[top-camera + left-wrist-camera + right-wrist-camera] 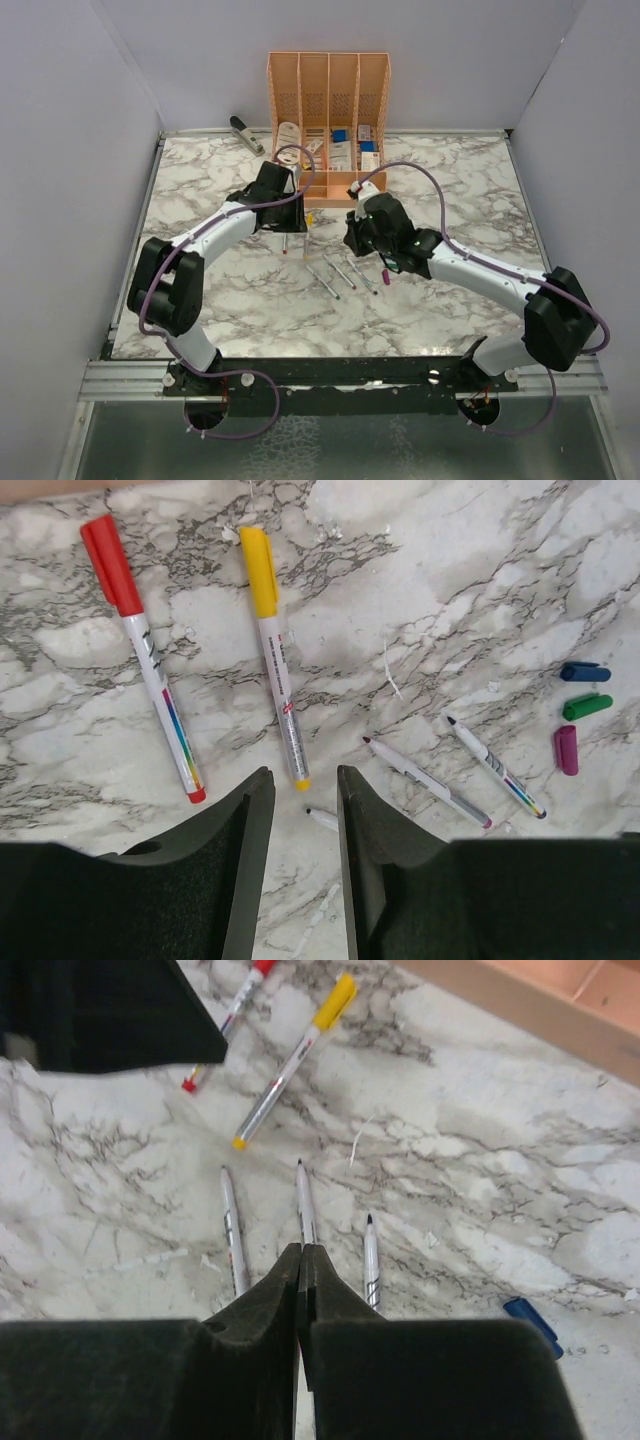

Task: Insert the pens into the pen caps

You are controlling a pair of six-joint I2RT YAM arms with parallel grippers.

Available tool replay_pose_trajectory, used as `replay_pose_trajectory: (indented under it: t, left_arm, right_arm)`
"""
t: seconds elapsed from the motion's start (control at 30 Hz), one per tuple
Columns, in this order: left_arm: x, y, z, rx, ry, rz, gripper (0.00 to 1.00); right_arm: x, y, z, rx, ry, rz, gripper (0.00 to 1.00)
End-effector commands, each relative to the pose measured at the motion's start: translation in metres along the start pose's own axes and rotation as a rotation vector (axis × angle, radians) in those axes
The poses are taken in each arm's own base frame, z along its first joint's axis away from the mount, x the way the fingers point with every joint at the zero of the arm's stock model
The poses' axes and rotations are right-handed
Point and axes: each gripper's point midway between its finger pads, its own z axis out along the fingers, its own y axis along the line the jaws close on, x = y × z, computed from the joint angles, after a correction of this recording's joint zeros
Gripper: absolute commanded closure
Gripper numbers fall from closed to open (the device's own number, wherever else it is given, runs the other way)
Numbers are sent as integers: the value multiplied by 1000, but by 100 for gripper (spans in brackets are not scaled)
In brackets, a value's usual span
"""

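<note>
Two pens lie capped on the marble: one with a red cap [150, 660] and one with a yellow cap [275, 650]. My left gripper [305, 775] hangs open just short of the yellow one's tail, with nothing between its fingers. Three uncapped pens lie side by side [232, 1230] [304, 1205] [371, 1260]. My right gripper [301, 1248] is shut, its tips over the middle one. Loose pen caps lie to the right: blue [585, 670], green [587, 706] and purple [566, 749]. In the top view both grippers, left [293, 228] and right [352, 243], hover near the pens [345, 272].
An orange desk organiser [328, 125] with small items stands at the back of the table, its base close behind the pens. A stapler [246, 133] lies at the back left. Grey walls close in the table on three sides.
</note>
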Motion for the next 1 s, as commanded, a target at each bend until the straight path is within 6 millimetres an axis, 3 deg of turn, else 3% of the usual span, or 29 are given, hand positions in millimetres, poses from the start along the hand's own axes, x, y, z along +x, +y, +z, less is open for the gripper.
replay_pose_trajectory:
  t: [0.0, 0.37, 0.5, 0.73, 0.83, 0.97]
  left_arm:
    - [-6, 13, -20, -45, -52, -32, 65]
    - [13, 33, -36, -71, -74, -96, 65]
    - [15, 35, -41, -67, -91, -111, 65]
    - [20, 37, -44, -61, -96, -122, 65]
    - [22, 37, -45, -58, -99, -127, 64]
    - [23, 38, -45, -57, -98, -129, 64]
  right_arm:
    - [38, 12, 5, -95, 120, -49, 96]
    - [83, 56, 25, -160, 247, -187, 84]
    - [88, 67, 33, -180, 261, -199, 81]
    - [92, 71, 50, -189, 283, -232, 70]
    - [95, 70, 57, -181, 296, -245, 53]
    - [100, 69, 66, -174, 312, -253, 50]
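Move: The uncapped green-ended pen lies roughly 4 cm back and 6 cm left of the right hand, some 13 cm below its closed fingers. From that pen, the middle uncapped pen lies about 4 cm right and 2 cm farther out, the blue-tipped pen about 9 cm right and 2 cm farther out, and the yellow-capped pen about 12 cm farther out and 4 cm left. From the left hand, the green-ended pen is about 10 cm back, 5 cm right and 8 cm below. The right hand sinks about 10 cm while swinging back and left across the uncapped pens towards the green-ended one, turning counter-clockwise and tipping its fingers more steeply down; near the end it eases forward a little, still going left, and its shut fingers open to about half, astride the line of the pen but still above it. Meanwhile the empty left hand clears the way, bobbing up a couple of centimetres and back down as it draws about 6 cm left and back from the yellow-capped pen, its fingers staying parted. ##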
